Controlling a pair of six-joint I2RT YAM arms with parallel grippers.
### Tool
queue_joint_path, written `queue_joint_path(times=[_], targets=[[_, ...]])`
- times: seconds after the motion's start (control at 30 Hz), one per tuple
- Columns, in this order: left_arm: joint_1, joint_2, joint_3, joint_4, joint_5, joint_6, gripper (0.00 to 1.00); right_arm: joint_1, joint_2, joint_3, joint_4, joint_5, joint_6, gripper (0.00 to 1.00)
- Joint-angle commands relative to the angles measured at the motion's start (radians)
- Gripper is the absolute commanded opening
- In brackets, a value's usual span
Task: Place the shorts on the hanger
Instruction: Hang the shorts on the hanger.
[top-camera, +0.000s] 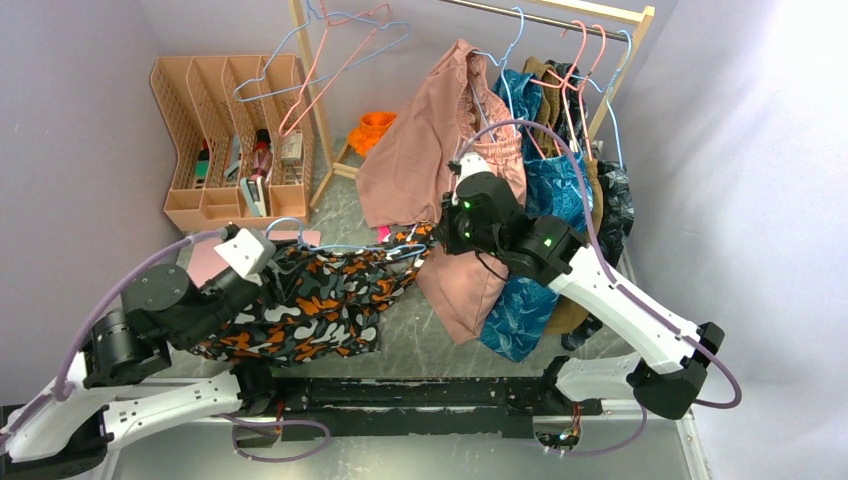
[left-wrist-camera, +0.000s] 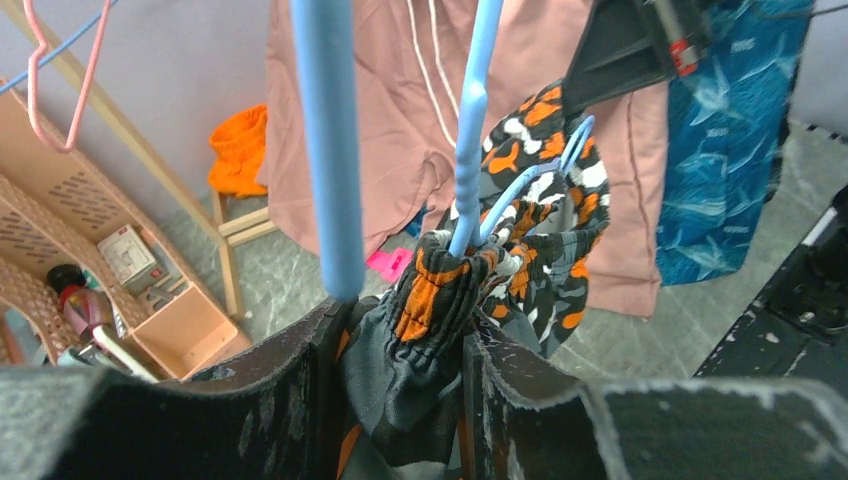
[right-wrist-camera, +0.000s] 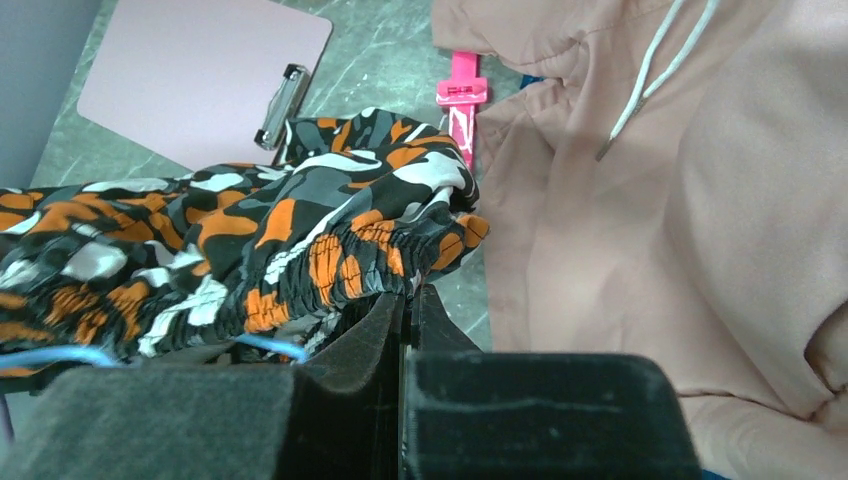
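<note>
The shorts (top-camera: 320, 300), in an orange, black, white and grey blotch print, hang stretched between my two grippers above the table. My left gripper (top-camera: 270, 272) is shut on a bunched part of the elastic waistband (left-wrist-camera: 420, 330). The light-blue hanger (left-wrist-camera: 468, 150) runs up out of that bunch, with another of its bars (left-wrist-camera: 328, 170) against the left finger. From above, the hanger (top-camera: 350, 247) shows as a thin line along the waistband. My right gripper (top-camera: 438, 234) is shut, its tips (right-wrist-camera: 408, 295) pinching the far end of the waistband (right-wrist-camera: 330, 260). A bit of blue hanger wire (right-wrist-camera: 268, 346) peeks out under the fabric.
A dusty-pink garment (top-camera: 420, 170) and a blue leaf-print garment (top-camera: 540, 210) hang from the wooden rack (top-camera: 560, 18) right behind the right gripper. A peach file organizer (top-camera: 235, 130) stands at the back left. A pink clipboard (right-wrist-camera: 200, 80) and a pink clip (right-wrist-camera: 460, 95) lie on the table.
</note>
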Motion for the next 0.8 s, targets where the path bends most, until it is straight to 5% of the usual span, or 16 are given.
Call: queue_joint_path(times=[0.0, 0.5, 0.77], targets=[[0.0, 0.048, 0.0, -0.027, -0.092, 0.026, 0.07, -0.008, -0.037, 0.062, -0.04, -0.01, 0.009, 0.0], [0.0, 0.182, -0.02, 0.08, -0.407, 0.029, 0.07, -0.009, -0.015, 0.129, -0.167, -0.142, -0.002, 0.0], [0.0, 0.157, -0.019, 0.205, -0.432, 0.04, 0.07, -0.009, -0.013, 0.091, -0.14, -0.226, -0.001, 0.0]])
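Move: The right hand keeps its pinch on the free side of the shorts' waistband; the hanger's free end lies about 3 cm to its left and 3 cm back, roughly level. Pink trousers hang some 10 cm ahead and 3 cm right, about 5 cm lower. The left hand still grips the other waistband side with the hanger's other shoulder in it; the hanger's free end is about 23 cm to its right, 5 cm ahead and 4 cm lower. Left dips forward 6 cm with hanger and waistband; right arcs its pinched corner up, down, 3 cm back. ##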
